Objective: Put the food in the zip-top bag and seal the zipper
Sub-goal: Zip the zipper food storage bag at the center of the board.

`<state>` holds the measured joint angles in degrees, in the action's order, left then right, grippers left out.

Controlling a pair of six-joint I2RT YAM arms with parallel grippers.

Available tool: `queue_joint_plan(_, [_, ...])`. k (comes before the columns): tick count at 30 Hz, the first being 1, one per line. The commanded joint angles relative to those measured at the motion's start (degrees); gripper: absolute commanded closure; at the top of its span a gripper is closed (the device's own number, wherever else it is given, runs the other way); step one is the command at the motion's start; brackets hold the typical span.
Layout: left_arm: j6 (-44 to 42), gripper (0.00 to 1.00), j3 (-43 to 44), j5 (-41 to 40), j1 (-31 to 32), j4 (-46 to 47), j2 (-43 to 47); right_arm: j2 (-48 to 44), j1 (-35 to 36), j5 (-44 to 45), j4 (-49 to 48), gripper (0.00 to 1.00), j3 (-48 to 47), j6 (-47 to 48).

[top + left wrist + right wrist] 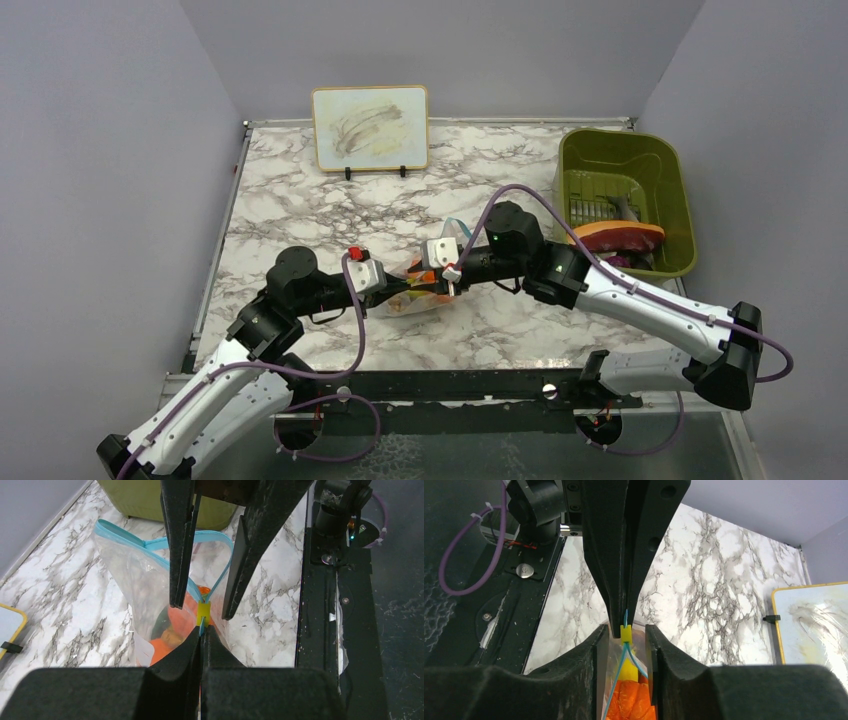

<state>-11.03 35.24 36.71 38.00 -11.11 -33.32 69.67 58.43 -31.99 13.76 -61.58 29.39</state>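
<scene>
The clear zip-top bag [418, 298] is held up by its zipper between both arms, its mouth partly open in the left wrist view [145, 580]. Food shows inside as orange pieces [162, 647] [634, 700] and a yellow piece [626, 670]. The light-blue zipper [150, 544] [616, 680] carries a yellow slider [202, 612] [625, 633]. My left gripper [202, 632] [392, 288] is shut on the zipper's end just behind the slider. My right gripper [626, 640] [450, 275] is open, one finger on each side of the slider, with gaps to it.
An olive-green bin [625, 150] stands at the back right, with an orange and dark purple item [617, 237] at its front edge. A framed board [370, 127] stands upright at the table's back. The table's black front rail [450, 385] runs in front of the bag.
</scene>
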Motion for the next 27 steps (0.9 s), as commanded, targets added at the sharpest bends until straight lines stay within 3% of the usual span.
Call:
queue_joint_plan(1, [0.05,1.0,0.58,1.17,0.15,1.09,1.06,0.12,0.36,2.28,0.92,0.7,-0.78,1.54])
queue_joint_plan(12, [0.05,1.0,1.39,1.34,0.15,1.35,0.75,1.87,0.34,2.49,1.48,0.76,-1.44,1.56])
queue_joint_plan(16, [0.21,1.0,1.71,-0.07,0.15,0.67,0.56,1.13,0.36,4.51,-1.09,0.98,-0.35,-0.5])
queue_joint_plan(22, [-7.98,1.0,3.72,2.46,0.15,-6.14,2.33,-1.96,0.35,7.03,-1.78,0.99,2.02,-2.64])
queue_joint_plan(27, [-8.75,1.0,6.03,3.27,0.17,-7.97,3.63,-4.84,0.36,7.72,0.41,0.99,3.27,-2.71])
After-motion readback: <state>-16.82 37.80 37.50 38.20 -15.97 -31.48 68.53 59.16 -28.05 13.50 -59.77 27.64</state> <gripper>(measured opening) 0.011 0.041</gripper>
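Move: The yellow zipper slider sits just ahead of and below the half-open right fingers: about 1 cm farther out, 1 cm to the left and 2 cm down. The zipper's blue tab end is some 3 cm to their left at the slider's height; an orange vegetable in the bag lies roughly 3 cm to their right, 1 cm back and 7 cm down. From the left hand, already pinching that tab end, the slider is about 2 cm to the right, level. The slider, between the right hand's parted fingers, is what they shut on: the right hand sinks about 1.5 cm over it, closes and pinches it, then starts back up with a slight pull to the right. The left hand keeps its pinch on the tab end, almost still until it lifts and draws back about 1 cm, edging left. ##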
